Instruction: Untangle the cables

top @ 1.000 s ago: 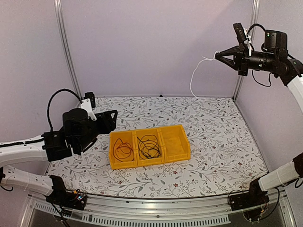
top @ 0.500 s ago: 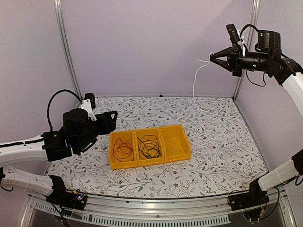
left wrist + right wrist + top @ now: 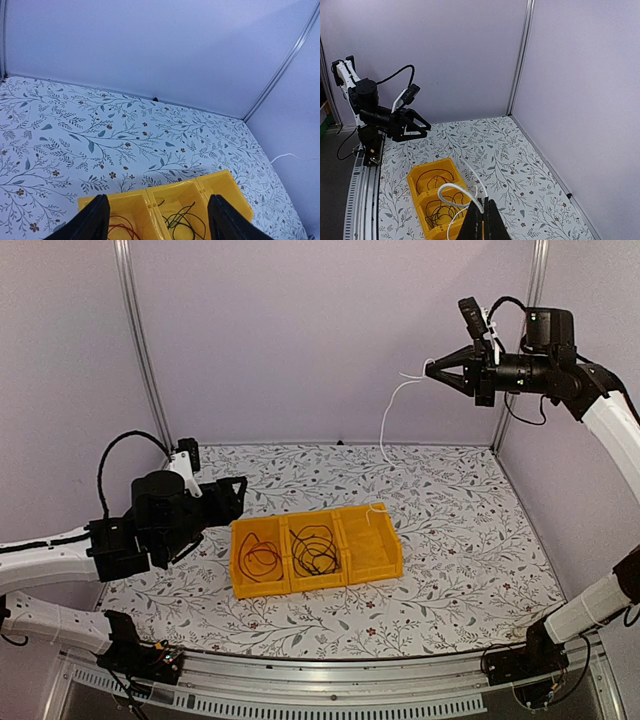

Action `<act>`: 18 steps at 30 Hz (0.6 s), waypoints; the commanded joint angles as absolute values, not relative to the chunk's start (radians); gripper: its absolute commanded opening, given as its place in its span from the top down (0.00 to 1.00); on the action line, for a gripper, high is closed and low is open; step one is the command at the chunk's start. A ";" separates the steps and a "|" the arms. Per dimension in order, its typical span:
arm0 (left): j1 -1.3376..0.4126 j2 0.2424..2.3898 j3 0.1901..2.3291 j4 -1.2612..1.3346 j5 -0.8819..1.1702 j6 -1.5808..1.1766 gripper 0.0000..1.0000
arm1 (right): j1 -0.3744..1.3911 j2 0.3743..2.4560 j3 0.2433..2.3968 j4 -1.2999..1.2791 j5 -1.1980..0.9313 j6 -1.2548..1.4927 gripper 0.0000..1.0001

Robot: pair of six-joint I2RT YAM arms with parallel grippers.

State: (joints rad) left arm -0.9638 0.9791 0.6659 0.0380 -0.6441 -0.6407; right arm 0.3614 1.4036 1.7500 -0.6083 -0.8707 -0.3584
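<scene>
My right gripper (image 3: 432,370) is raised high at the back right and shut on a thin white cable (image 3: 388,415). The cable hangs down toward the right compartment of the yellow bin (image 3: 318,586). In the right wrist view my shut gripper (image 3: 483,204) pinches the looped white cable (image 3: 451,187) above the bin (image 3: 412,175). A red cable (image 3: 258,560) lies in the left compartment and a black-and-green cable (image 3: 315,550) in the middle one. My left gripper (image 3: 238,490) is open and empty just left of the bin. Its wrist view looks between the gripper (image 3: 157,200) at both cables.
Lilac walls and metal posts (image 3: 140,350) enclose the floral table (image 3: 460,540). The left arm's thick black hose (image 3: 110,455) arcs at far left. A bit of the white cable (image 3: 287,157) shows at the right of the left wrist view.
My right gripper has moved left and slightly down with the white cable. The hanging cable has swung left toward the bin. The left arm has hardly moved.
</scene>
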 commanded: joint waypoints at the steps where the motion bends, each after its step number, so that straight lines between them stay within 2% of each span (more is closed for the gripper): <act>1: -0.948 0.957 0.646 0.026 -0.652 -0.651 0.31 | 0.379 1.429 1.734 -0.572 -0.824 -0.355 1.00; 18: -0.946 0.921 0.624 0.003 -0.663 -0.664 0.31 | 0.381 1.467 1.448 -0.450 -0.748 -0.394 1.00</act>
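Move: The white cable is already pinched in the right gripper. The box's empty right compartment lies about 5 cm ahead of that hand, 8 cm to its left and some 44 cm below. Beside it, the middle compartment with the dark cable is roughly 2 cm ahead and 21 cm left; the left compartment with the red cable is level and about 33 cm left. From the left gripper, the empty compartment is some 7 cm ahead, 26 cm right and 24 cm below. Lower the right gripper about 11 cm towards the empty right compartment, starting gently and then dropping faster, while easing some 4 cm forward. Keep the fingers shut on the white cable so that its tail hangs down ahead of the hand, and let the wrist tip slightly, by roughly 10 degrees, with the fingertips still pointing mostly left. ##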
